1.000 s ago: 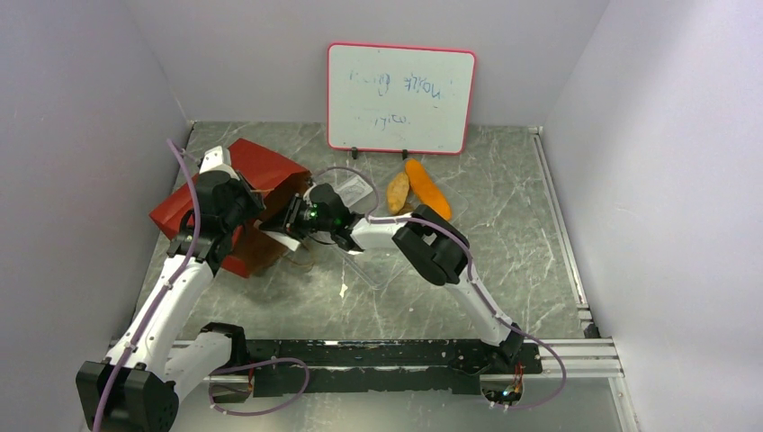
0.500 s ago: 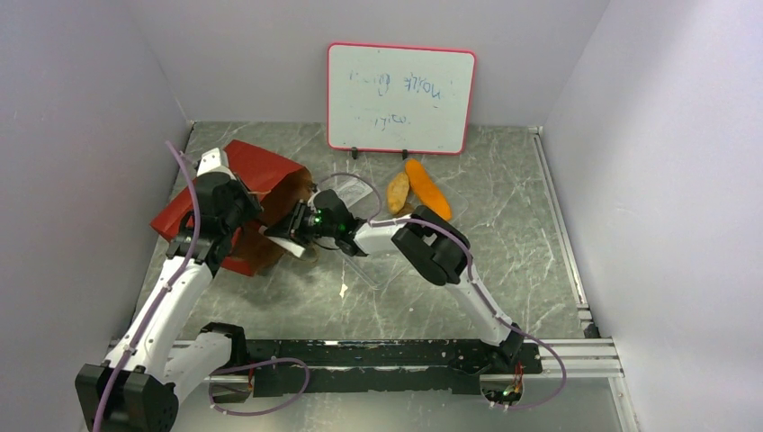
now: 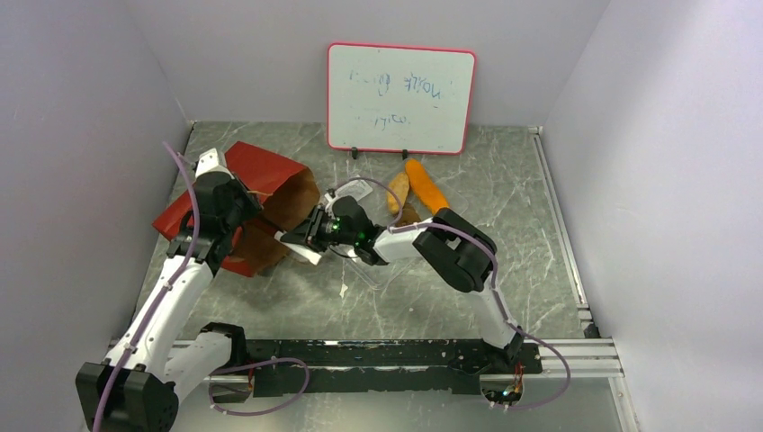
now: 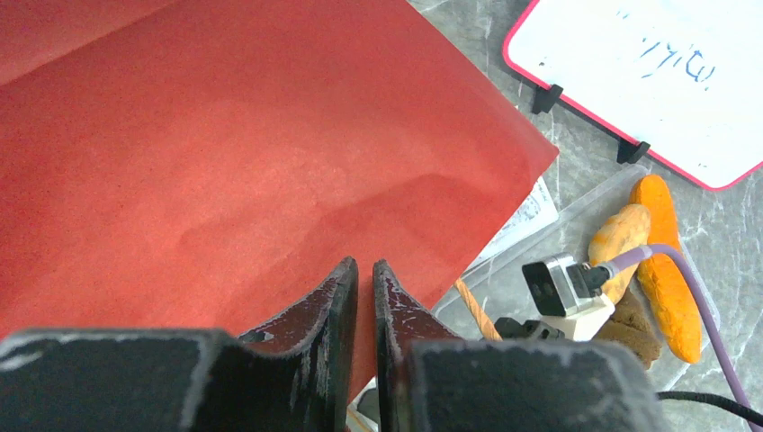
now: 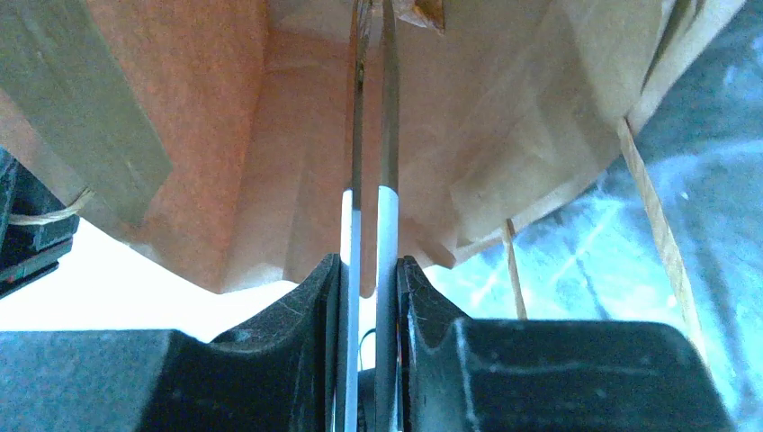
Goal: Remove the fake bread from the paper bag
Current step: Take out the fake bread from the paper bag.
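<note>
The red paper bag lies on its side at the left, its brown mouth facing right. My left gripper is shut on the bag's thin loop handle near the rim. My right gripper hovers just outside the mouth, shut on the white handles of a pair of tongs. Edge-on, the tongs run forward toward the kraft inside. Outside the bag, an orange baguette, a tan oval roll and a dark-brown lump lie together.
A clear plastic tray lies under the bread pieces, right of the bag. A pink-framed whiteboard stands at the back. The bag's other thin loop handle trails on the marble table. Grey walls close in on both sides.
My right gripper has drawn back to the right, out of the bag's mouth, with the tongs. The mouth now gapes wider. The left arm has barely moved.
</note>
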You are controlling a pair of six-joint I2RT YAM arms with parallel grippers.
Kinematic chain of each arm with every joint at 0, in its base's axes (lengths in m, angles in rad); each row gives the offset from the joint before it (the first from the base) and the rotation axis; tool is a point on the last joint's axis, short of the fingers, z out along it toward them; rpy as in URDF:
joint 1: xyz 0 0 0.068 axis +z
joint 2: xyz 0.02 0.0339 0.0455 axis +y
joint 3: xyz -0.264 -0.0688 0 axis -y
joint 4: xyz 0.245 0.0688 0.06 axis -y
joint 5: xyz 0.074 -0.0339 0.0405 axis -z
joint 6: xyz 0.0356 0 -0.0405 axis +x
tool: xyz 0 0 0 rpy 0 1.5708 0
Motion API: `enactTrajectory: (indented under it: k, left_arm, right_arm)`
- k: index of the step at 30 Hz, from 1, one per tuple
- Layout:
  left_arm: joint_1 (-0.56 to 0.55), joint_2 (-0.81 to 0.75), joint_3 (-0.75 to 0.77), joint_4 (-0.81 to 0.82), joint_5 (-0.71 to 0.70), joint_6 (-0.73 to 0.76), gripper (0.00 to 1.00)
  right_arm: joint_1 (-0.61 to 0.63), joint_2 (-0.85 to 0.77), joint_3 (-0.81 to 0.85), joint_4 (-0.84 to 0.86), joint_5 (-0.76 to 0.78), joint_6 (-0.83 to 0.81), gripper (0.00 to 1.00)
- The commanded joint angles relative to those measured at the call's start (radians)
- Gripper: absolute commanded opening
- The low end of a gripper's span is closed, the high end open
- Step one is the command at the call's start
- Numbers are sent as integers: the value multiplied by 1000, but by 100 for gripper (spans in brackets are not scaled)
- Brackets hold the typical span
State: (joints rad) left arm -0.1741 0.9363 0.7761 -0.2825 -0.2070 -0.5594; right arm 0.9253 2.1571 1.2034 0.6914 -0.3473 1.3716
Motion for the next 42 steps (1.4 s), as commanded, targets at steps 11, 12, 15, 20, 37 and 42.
enactTrajectory:
  k: [11,12,15,20,37,42]
  left_arm:
    - [-5,19,32,33,-40,-29,8]
    - [-6,22,33,36,-40,-30,9]
    - [-5,32,37,46,-44,-34,8]
    - [-5,49,27,82,-50,-45,9]
    - [-5,93,50,130,-30,-36,9]
    - [-5,81,56,125,-29,-29,9]
  right_arm:
    - [-14,-303,-302,92,50,-56,0]
    - [-15,-334,-347,93,55,-60,0]
    - [-17,-437,-443,77,73,-80,0]
    - [-17,-661,-613,-2,136,-109,0]
    - [-118,-1252,-853,-445,344,-109,0]
    - [-168,-1257,-878,-465,335,-99,0]
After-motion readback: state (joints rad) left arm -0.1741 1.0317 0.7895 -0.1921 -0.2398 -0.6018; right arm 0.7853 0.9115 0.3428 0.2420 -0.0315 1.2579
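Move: The right gripper, holding the tongs at the mouth of the paper bag, is bound for the tan bread's side: this lies about 16 cm ahead and 27 cm to its right, some 9 cm lower. The brown bread sits roughly 10 cm ahead and 29 cm right, the orange bread 17 cm ahead and 36 cm right; the bag's body is 9 cm ahead and 15 cm left. From the left gripper the tan bread lies about 9 cm ahead, 35 cm right, 19 cm below. Draw the right gripper about 25 cm to the right and some 8 cm back, rising as it goes, so the tongs keep their pinch on the spotted bread and pull it clear of the bag's mouth. Swing the wrist roughly 25 degrees clockwise to bring the tips towards the breads on the clear tray, easing slightly forward and down at the end. Keep the left fingers shut on the bag's handle, easing about 2 cm forward. ##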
